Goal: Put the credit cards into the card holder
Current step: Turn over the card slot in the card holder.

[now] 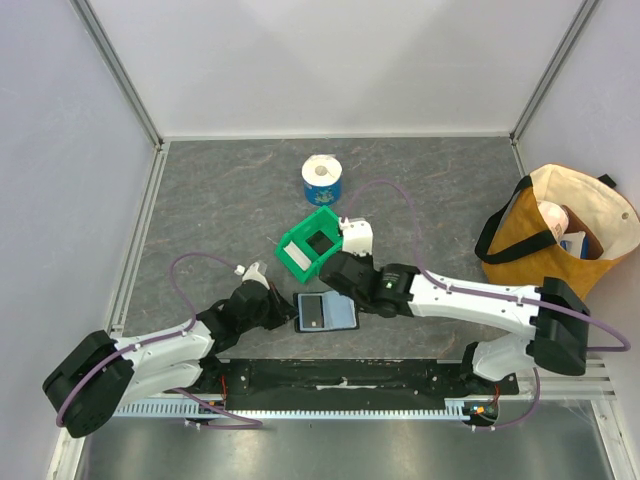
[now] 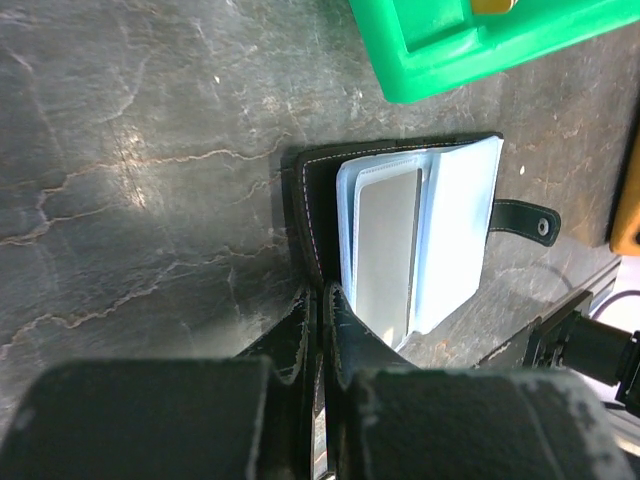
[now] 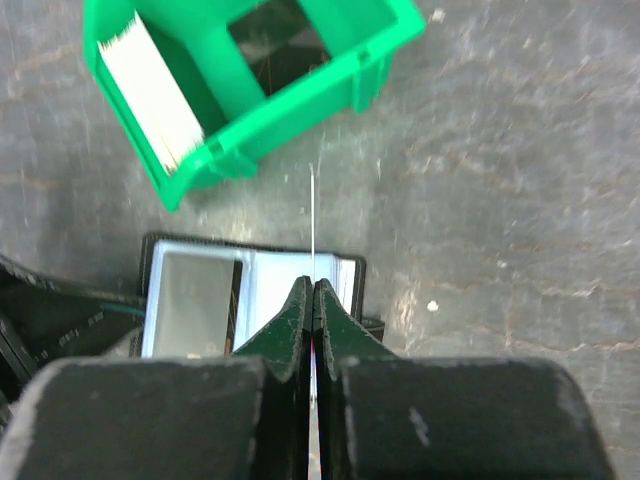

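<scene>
The card holder (image 1: 340, 315) lies open on the table, bluish pockets up, with its snap tab (image 2: 527, 221) sticking out to one side. A pale grey credit card (image 2: 388, 250) sits in one of its pockets. My left gripper (image 2: 321, 292) is shut on the edge of the holder's black cover (image 2: 318, 190). My right gripper (image 3: 314, 284) hangs just above the open holder (image 3: 280, 275), shut on a thin credit card (image 3: 313, 215). That card shows edge-on as a pale line pointing toward the green bin. In the top view, the left gripper (image 1: 284, 312) is at the holder's left edge and the right gripper (image 1: 338, 290) is over its far edge.
A green plastic bin (image 1: 312, 245) holding a white slab (image 3: 150, 95) stands just beyond the holder. A blue and white roll (image 1: 322, 178) stands farther back. A yellow and cream tote bag (image 1: 555, 230) sits at the right edge, and walls close in the table on three sides.
</scene>
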Robot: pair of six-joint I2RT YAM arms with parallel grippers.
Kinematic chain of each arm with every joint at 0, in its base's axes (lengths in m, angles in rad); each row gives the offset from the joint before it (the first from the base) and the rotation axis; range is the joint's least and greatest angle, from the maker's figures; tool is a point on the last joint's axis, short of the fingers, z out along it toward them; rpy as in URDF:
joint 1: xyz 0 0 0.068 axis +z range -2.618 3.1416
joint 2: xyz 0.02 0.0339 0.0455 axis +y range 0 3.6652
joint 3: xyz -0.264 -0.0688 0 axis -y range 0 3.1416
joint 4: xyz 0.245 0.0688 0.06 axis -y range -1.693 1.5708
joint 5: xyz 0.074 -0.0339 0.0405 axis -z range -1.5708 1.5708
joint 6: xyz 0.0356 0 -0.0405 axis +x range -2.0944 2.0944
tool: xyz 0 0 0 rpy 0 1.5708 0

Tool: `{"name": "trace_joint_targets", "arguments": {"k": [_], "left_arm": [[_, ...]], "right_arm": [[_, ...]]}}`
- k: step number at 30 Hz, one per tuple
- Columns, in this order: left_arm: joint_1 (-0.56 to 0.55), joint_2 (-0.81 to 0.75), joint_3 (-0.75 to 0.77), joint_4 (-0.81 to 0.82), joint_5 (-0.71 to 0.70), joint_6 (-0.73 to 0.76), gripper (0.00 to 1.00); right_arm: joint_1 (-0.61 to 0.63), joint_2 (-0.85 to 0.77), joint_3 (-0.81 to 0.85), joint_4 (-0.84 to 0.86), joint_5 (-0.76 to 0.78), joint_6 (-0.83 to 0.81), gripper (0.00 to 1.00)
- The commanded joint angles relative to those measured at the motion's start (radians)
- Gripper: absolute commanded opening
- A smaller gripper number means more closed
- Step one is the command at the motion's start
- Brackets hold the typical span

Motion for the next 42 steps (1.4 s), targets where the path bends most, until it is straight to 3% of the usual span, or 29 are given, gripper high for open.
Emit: {"name": "trace_joint_targets", "arguments": {"k": [1, 28, 42], "left_arm": [[0.001, -0.001, -0.008, -0.054, 0.053, 0.072, 0.02], [0.0, -0.021, -0.025, -0.063, 0.041, 0.045, 0.02], [0.001, -0.013, -0.028, -0.05, 0.041, 0.039, 0.02]], "right_arm": [[-0.011, -0.062, -0.133, 0.177, -0.207, 0.019, 0.0], [-0.011, -0.121, -0.326, 0.151, -0.233, 0.16, 0.0], [0.007, -0.033, -0.34, 0.153, -0.241, 0.193, 0.0]]}}
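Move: The right hand already holds a black card edge-on, about 14 cm above the card holder. The clear card slot on the open holder's right half lies some 4 cm back and 4 cm to its left; the holder's middle is about 7 cm left and 4 cm back. The green box is roughly 13 cm ahead and 9 cm left. From the left hand, pinching the holder's left edge, that slot lies about 12 cm right, level fore and aft. The left fingers keep their pinch on the holder's left edge, easing back about 1 cm and then holding. Still gripping the card, the right hand drops some 9 cm while drawing back about 5 cm, ending slightly to the right, towards the outer edge of the clear slot. It descends fast, then slowly, tipping its fingers about 15 degrees steeper; whether the card touches the slot can't be told. ##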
